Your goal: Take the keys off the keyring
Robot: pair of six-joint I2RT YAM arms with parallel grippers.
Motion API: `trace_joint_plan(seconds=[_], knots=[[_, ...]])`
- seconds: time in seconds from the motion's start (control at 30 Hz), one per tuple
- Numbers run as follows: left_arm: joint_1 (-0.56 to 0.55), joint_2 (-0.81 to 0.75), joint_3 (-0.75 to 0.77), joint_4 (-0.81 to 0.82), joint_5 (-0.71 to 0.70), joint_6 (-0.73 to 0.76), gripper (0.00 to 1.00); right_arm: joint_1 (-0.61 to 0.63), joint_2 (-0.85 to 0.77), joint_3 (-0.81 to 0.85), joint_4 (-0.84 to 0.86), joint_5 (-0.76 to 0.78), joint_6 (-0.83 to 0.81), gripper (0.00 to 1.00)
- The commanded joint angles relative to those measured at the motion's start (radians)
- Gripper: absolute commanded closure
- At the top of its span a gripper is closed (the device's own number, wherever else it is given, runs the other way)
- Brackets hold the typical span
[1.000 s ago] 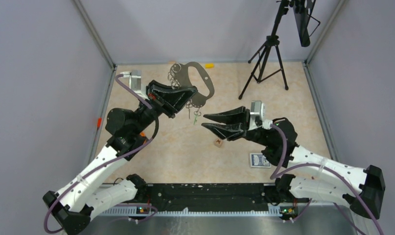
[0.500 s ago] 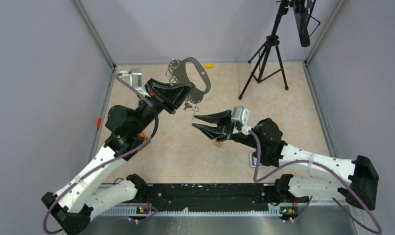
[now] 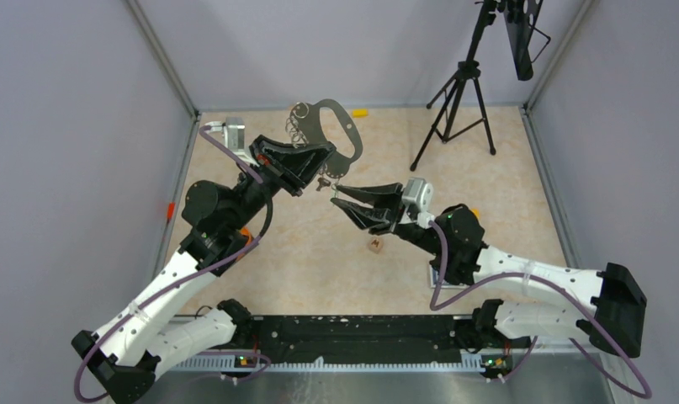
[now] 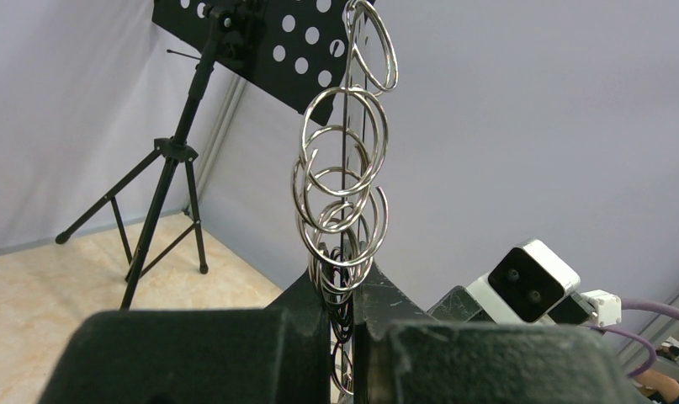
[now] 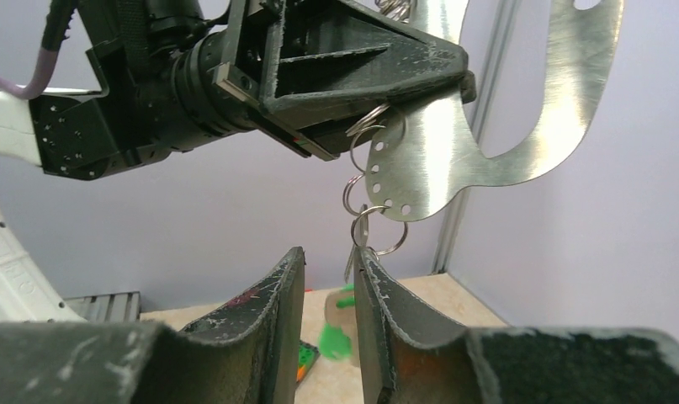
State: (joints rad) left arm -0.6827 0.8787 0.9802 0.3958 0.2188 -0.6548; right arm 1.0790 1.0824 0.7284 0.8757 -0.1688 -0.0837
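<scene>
My left gripper [image 3: 323, 166] is shut on the lower edge of the keyring [image 3: 339, 126], a flat grey D-shaped plate held upright above the floor. In the left wrist view the plate is edge-on between the shut fingers [image 4: 306, 303], with a chain of split rings [image 4: 342, 194] rising from it. The keys [image 3: 324, 180] dangle from small rings under the plate. My right gripper [image 3: 339, 199] is open right at them. In the right wrist view the green-headed key [image 5: 336, 339] hangs in the gap between its fingers [image 5: 277, 311], and a silvery key [image 5: 351, 259] lies against the right fingertip.
A small brown cube [image 3: 374, 245] lies on the beige floor under the right arm. A black tripod [image 3: 453, 101] stands at the back right, and a yellow piece [image 3: 360, 112] sits by the back wall. Grey walls close in both sides.
My right gripper has moved left and up until its fingers straddle the hanging keys, and its jaws have narrowed a little. The left gripper shifted the keyring slightly, then held still.
</scene>
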Motion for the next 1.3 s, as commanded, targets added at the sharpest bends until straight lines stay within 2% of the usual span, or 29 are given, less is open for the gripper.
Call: trace_joint_plan(seconds=[0.0, 0.4, 0.77, 0.93, 1.13, 1.27], knots=[[-0.003, -0.023, 0.044, 0.056, 0.001, 0.001, 1.00, 0.015, 0.007, 0.032, 0.055, 0.058, -0.019, 0.73], [-0.003, -0.017, 0.046, 0.070, 0.010, -0.007, 1.00, 0.014, 0.025, 0.027, 0.047, 0.132, -0.025, 0.73], [-0.003, -0.015, 0.045, 0.072, 0.019, -0.019, 1.00, 0.014, 0.038, 0.020, 0.077, 0.125, -0.012, 0.74], [-0.003, -0.023, 0.042, 0.072, 0.017, -0.019, 1.00, 0.015, 0.032, 0.009, 0.078, 0.123, -0.004, 0.82], [-0.003, -0.026, 0.041, 0.074, 0.018, -0.017, 1.00, 0.014, 0.019, -0.005, 0.080, 0.113, 0.005, 0.99], [-0.003, -0.026, 0.043, 0.074, 0.014, -0.015, 1.00, 0.015, 0.005, -0.024, 0.079, 0.098, 0.017, 1.00]])
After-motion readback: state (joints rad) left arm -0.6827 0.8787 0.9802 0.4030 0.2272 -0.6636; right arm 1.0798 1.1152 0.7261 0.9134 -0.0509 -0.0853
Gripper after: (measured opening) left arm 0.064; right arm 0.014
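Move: From the right hand, the ring carrying the green key hangs about 2 cm ahead and 1 cm to the left, nearly at fingertip height; the silver key is roughly 2 cm ahead and 3 cm left. The metal plate they hang from is some 10 cm ahead, level sideways and about 7 cm higher. For the left hand, which still grips the plate, the green key's ring lies about 9 cm back, 1 cm right and 8 cm below. Easing forward about 2.5 cm towards the ring of the green key, the right hand brings its parted fingertips around it with a slight clockwise turn. It then stays in place and shuts the fingers from about a quarter open, pinching at the ring and the top of the green key, while the left hand keeps its grip on the plate. ##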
